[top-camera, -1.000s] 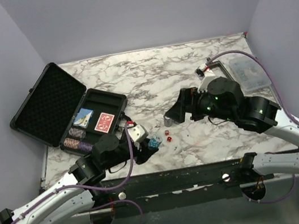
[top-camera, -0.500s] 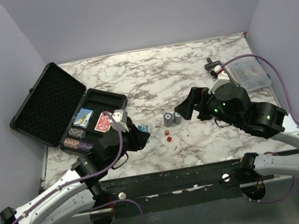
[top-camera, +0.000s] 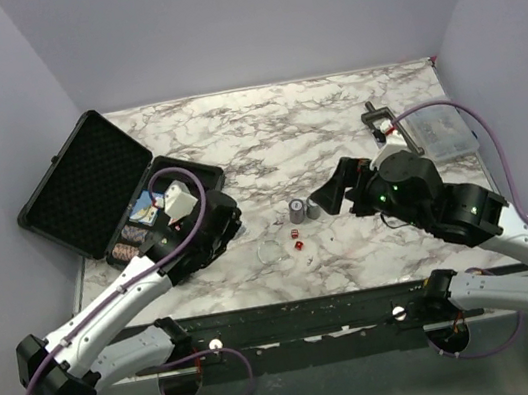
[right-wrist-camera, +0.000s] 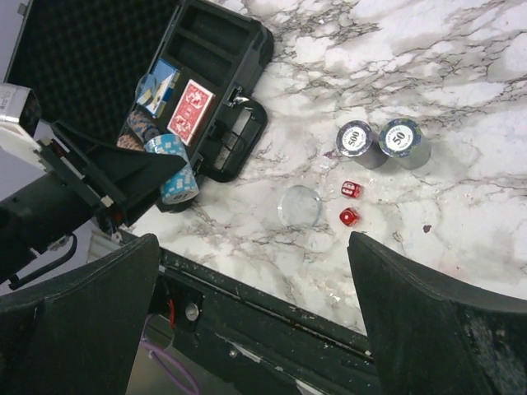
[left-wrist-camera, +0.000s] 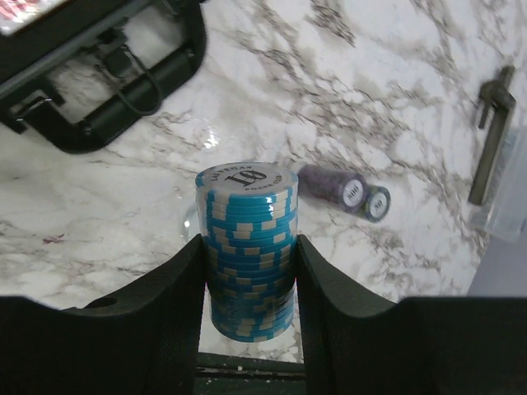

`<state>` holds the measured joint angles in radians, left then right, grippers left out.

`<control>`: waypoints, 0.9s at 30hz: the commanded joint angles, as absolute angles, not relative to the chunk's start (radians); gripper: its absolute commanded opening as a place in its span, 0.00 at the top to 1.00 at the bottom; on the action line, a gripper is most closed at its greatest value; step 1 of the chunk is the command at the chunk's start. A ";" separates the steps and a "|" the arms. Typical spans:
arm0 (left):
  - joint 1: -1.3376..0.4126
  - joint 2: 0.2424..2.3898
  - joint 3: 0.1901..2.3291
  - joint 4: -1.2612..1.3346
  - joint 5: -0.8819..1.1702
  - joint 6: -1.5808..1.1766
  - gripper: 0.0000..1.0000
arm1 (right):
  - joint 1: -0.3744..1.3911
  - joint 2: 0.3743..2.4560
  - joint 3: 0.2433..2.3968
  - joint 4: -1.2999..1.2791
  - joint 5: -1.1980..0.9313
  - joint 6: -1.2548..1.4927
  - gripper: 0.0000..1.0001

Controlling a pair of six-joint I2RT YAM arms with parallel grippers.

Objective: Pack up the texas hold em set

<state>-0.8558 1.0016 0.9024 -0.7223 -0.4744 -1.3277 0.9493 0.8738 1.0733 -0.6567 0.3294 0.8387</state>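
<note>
The black case (top-camera: 79, 183) lies open at the left, with a red card deck (right-wrist-camera: 191, 111), a blue card deck (right-wrist-camera: 160, 86) and chips (top-camera: 130, 245) in its tray. My left gripper (left-wrist-camera: 247, 243) is shut on a blue chip stack (left-wrist-camera: 245, 247), holding it above the table at the case's front edge (right-wrist-camera: 171, 169). Two grey chip stacks (top-camera: 297, 210) (top-camera: 313, 210) lie mid-table, with two red dice (right-wrist-camera: 352, 189) (right-wrist-camera: 348, 217) just in front of them. My right gripper (top-camera: 328, 187) hovers open beside them, holding nothing.
A clear round disc (right-wrist-camera: 300, 206) lies on the marble left of the dice. A dark metal clamp (top-camera: 378, 123) and a clear plastic compartment box (top-camera: 441, 132) sit at the back right. The case's handle (left-wrist-camera: 123, 90) juts toward the table's middle.
My left gripper has carried the blue chip stack from the table's front, near the dice, leftward and back to the case. The right arm has shifted slightly to the right.
</note>
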 commanded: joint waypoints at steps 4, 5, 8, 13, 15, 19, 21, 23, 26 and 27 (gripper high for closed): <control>-0.676 1.094 0.980 -0.962 -0.493 -1.461 1.00 | 0.956 0.866 1.056 -0.677 0.374 0.842 0.00; -0.665 1.100 0.979 -0.962 -0.493 -1.455 1.00 | 0.956 0.867 1.053 -0.677 0.374 0.841 0.00; -0.612 1.111 0.971 -0.980 -0.491 -1.466 1.00 | 0.956 0.866 1.048 -0.673 0.372 0.843 0.00; -0.501 1.121 0.953 -0.983 -0.461 -1.417 1.00 | 0.956 0.865 1.039 -0.674 0.370 0.844 0.00; -0.466 1.126 0.947 -0.983 -0.460 -1.399 1.00 | 0.957 0.863 1.037 -0.678 0.370 0.846 0.00; -0.391 1.157 0.948 -0.982 -0.419 -1.361 1.00 | 0.956 0.859 1.028 -0.677 0.371 0.852 0.00; -0.364 1.182 0.959 -0.980 -0.396 -1.333 1.00 | 0.956 0.857 1.022 -0.677 0.371 0.856 0.00; -0.345 1.205 0.972 -0.982 -0.390 -1.313 1.00 | 0.956 0.855 1.016 -0.675 0.366 0.862 0.00; -0.316 1.218 0.966 -0.980 -0.371 -1.320 1.00 | 0.956 0.849 1.003 -0.675 0.358 0.869 0.00; -0.305 1.220 0.963 -0.980 -0.362 -1.322 1.00 | 0.956 0.846 0.999 -0.675 0.357 0.872 0.00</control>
<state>-0.3401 1.2194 0.9386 -0.9787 -0.4076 -1.3434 0.9493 0.8669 1.0222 -0.6567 0.3336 0.8482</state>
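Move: In the open case, the empty slot between the purple chips and the red deck lies about 21 cm to the left of the left hand, which already holds the blue chip stack, and some 6 cm ahead and 15 cm below. The red deck is about 6 cm farther out than the slot and 7 cm to its right; the purple chips are 5 cm to its left and 6 cm nearer. From the right hand the slot is roughly 45 cm left, 7 cm ahead. Carrying the blue chip stack in its still-closed fingers, the left hand swings some 14 cm to the left towards the empty slot, sinking about 7 cm along the way. The wrist turns counter-clockwise by nearly 30 degrees as the fingertips tip further down towards the case. The empty right hand, fingers wide open, lowers about 2 cm. ##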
